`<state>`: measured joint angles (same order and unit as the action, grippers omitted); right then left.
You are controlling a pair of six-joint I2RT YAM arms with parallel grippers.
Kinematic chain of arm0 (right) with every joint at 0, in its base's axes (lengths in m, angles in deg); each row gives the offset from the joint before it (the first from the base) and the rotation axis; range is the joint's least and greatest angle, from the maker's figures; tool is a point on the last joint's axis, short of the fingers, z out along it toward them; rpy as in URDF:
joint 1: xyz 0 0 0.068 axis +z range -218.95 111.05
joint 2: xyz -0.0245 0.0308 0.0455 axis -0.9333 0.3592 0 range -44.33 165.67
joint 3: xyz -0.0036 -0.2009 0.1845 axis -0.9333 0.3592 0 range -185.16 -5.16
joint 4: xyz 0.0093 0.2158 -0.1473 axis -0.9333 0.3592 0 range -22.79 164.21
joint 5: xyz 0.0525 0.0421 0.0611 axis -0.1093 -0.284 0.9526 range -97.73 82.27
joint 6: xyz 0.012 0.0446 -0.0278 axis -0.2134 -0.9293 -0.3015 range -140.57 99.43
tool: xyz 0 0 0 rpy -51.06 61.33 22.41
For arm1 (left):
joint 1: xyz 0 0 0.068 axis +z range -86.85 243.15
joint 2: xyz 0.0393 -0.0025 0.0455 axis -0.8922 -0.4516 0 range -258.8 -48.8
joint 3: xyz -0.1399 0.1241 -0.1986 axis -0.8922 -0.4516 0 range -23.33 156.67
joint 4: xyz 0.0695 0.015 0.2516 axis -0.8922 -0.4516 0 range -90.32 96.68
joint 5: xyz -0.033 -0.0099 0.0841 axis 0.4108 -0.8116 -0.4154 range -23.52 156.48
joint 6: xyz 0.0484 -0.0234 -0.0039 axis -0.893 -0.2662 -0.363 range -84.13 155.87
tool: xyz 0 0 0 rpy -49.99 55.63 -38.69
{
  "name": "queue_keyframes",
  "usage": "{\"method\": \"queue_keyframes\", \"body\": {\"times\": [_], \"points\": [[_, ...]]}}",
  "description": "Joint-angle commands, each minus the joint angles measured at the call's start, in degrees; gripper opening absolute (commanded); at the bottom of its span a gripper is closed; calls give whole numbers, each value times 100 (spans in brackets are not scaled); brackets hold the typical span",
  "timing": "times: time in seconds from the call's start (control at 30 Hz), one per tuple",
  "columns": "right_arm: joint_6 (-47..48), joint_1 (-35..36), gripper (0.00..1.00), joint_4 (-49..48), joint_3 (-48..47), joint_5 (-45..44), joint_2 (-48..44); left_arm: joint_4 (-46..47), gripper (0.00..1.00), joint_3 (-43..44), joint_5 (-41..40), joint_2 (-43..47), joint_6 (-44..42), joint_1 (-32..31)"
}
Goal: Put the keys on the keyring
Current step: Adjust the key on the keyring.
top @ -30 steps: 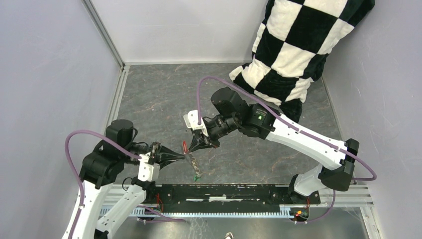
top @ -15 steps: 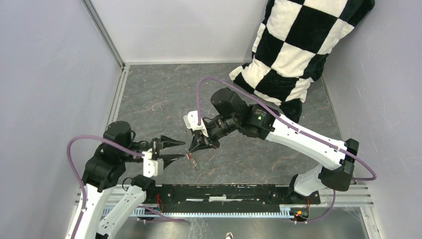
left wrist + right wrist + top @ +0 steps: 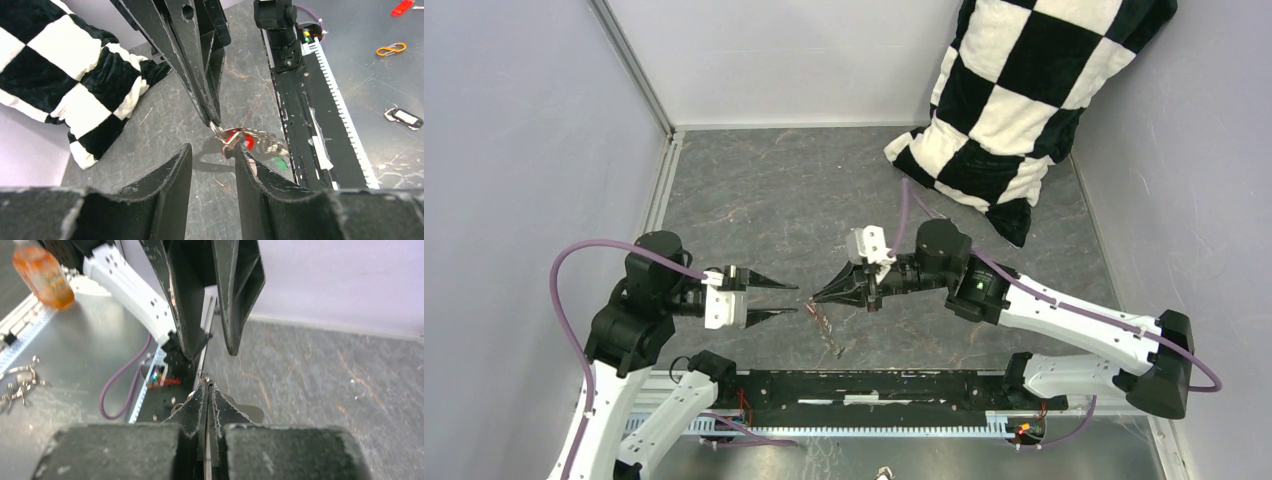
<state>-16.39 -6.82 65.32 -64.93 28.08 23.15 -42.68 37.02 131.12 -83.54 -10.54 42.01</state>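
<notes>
My right gripper (image 3: 817, 298) is shut on the keyring (image 3: 824, 322), whose metal rings and short chain hang down from its tips toward the floor. In the left wrist view the red key (image 3: 247, 141) sits among the silver rings of the keyring (image 3: 267, 145), and the green key (image 3: 281, 163) shows just beyond. A little to the left, my left gripper (image 3: 796, 299) is open and holds nothing; its right finger (image 3: 245, 170) nearly touches the red key. The right wrist view shows my right gripper (image 3: 206, 385) shut, a small ring peeking out at its tips.
A black and white checkered pillow (image 3: 1024, 90) leans in the back right corner. A black rail (image 3: 874, 385) runs along the near edge. Beyond it lie an orange carabiner (image 3: 391, 49) and a black tag (image 3: 406, 116). Grey walls close off the left and back.
My left gripper opened, let go of the hanging keyring and stayed close beside it. The right arm turned with its gripper nearly in place, still gripping the keyring, which hangs freely.
</notes>
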Motion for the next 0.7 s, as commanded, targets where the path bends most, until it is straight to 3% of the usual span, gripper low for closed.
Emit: {"method": "queue_keyframes", "body": {"times": [0.0,0.17,0.33,0.5,0.67], "points": [[-1247,-16,0,-2647,581,-378,-307,443,44,213,295,-193,717,-18],[-1829,-10,0,-4093,1349,-718,-461,1809,45,-48,14,-87,2235,-19],[-1975,3,0,-4760,1641,-1051,-492,1984,46,-8,39,-63,2619,-12],[-1962,90,0,-4870,1613,-1187,-345,1804,48,37,176,-50,2609,-13],[-1656,264,0,-4501,1449,-1359,-245,2276,44,2,163,-149,3271,-14]]}}
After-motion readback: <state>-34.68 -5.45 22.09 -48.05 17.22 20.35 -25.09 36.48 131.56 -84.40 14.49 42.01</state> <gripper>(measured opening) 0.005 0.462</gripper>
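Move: The ring pinched in the right fingertips stands about 4 cm to the right of the left hand, neither ahead nor back, and perhaps 1 cm below. The red tag hangs roughly 4 cm under the ring and 2 cm back, the grey metal plate some 8 cm under the ring and 1 cm back. From the right hand, the half-open left fingers are about 4 cm to its left, level forward and 1 cm higher. The right fingers keep their pinch on the ring and lift it about 5 cm while the wrist tips them upward some 25 degrees. The left hand rises with it by about 3.5 cm and edges roughly 1 cm right and 1 cm forward towards the ring, half open all the while, its wrist tilting slightly; no left-finger touch can be made out. ##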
